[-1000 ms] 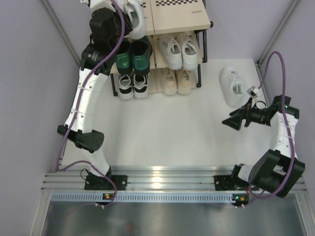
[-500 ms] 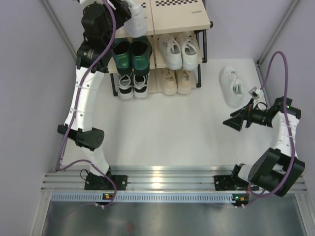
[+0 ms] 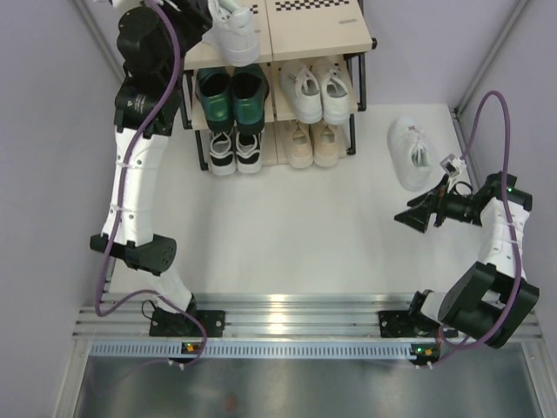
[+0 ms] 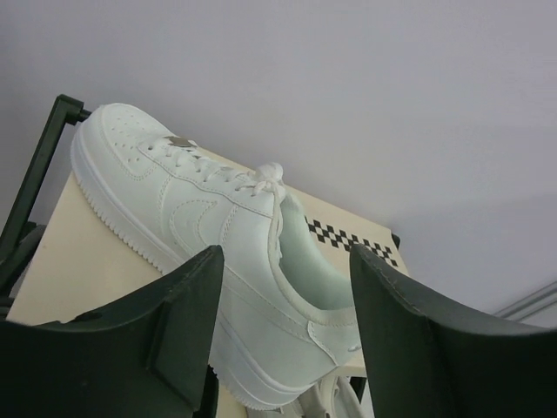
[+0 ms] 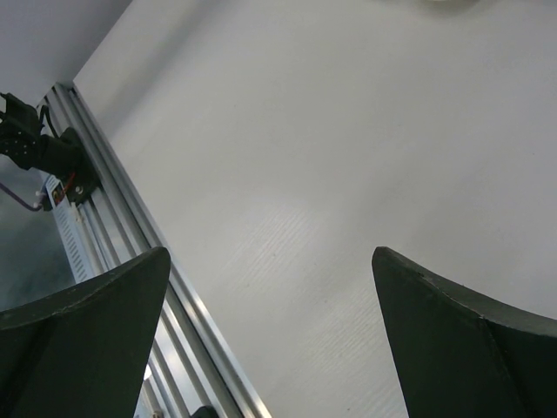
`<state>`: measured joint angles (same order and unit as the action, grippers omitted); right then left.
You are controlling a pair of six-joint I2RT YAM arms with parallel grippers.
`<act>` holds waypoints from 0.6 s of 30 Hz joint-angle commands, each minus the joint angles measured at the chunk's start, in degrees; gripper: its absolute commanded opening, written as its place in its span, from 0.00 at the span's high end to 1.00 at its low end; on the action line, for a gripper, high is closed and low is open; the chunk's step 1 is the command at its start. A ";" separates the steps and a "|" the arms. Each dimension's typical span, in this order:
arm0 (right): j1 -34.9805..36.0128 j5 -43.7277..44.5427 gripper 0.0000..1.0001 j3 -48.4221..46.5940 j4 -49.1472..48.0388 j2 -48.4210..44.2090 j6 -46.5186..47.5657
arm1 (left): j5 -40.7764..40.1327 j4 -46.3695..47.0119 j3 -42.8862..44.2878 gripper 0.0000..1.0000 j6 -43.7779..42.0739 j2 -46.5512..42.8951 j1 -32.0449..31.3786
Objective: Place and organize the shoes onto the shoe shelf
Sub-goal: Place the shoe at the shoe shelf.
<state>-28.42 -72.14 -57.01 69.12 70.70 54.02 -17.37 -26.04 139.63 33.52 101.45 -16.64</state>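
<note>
One white sneaker lies on its sole on the left half of the shoe shelf's top board, its heel jutting over the front edge. My left gripper is open, its fingers standing either side of the heel without pressing it. A second white sneaker lies on the floor at the right. My right gripper hangs open just in front of it, with only bare floor between its fingers. Green heeled shoes, white sneakers, black-and-white sneakers and beige sneakers fill the lower tiers.
The shelf stands against the back wall, with purple walls close on both sides. A metal rail carrying the arm bases crosses the near edge. The right half of the top board bears a checkered strip.
My left gripper opened and let go of the white sneaker on the top board, then drew back to the left. The right arm barely moved.
</note>
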 commanded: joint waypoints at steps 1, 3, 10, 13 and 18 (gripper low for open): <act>-1.11 -2.66 0.01 -1.79 0.40 0.23 2.76 | 0.14 4.68 -3.48 0.41 2.77 -6.35 2.04; -1.11 -2.66 0.01 -1.79 0.40 0.23 2.76 | 1.19 4.60 -5.68 0.54 4.79 -7.49 3.72; -1.37 -2.48 0.01 -1.70 0.40 0.41 2.85 | 6.29 3.54 -8.06 1.00 10.51 -4.86 11.80; -1.37 -2.48 0.01 -1.70 0.40 0.58 2.85 | 6.38 3.54 -7.36 1.00 9.81 -2.32 13.12; -1.37 -2.30 0.01 -1.70 0.49 0.85 2.93 | 7.96 3.19 -4.37 1.00 9.64 2.96 14.18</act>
<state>-28.75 -72.12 -57.01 69.76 71.33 54.46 -11.40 -24.01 132.73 42.46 102.28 -3.14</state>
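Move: The white shoe I have just set on the shelf top lies askew, toe to the far left. Its middle is about 7 cm ahead of my left hand, 2 cm left and 8 cm below. The shelf top's near-left corner is some 10 cm left, 3 cm back and 13 cm down. The green shoes stand one tier lower, about 3 cm ahead and 28 cm below. From my right hand the white shoe is roughly 30 cm ahead, 47 cm left and 31 cm up. I shut my empty left fingers completely while swinging the hand about 9 cm left, past the near side of the white shoe towards its toe end, first easing back and slightly up. Then I reverse forward and down, ending some 4 cm ahead of and 4 cm below where I began, closed fingertips close to the shoe's toe half. ##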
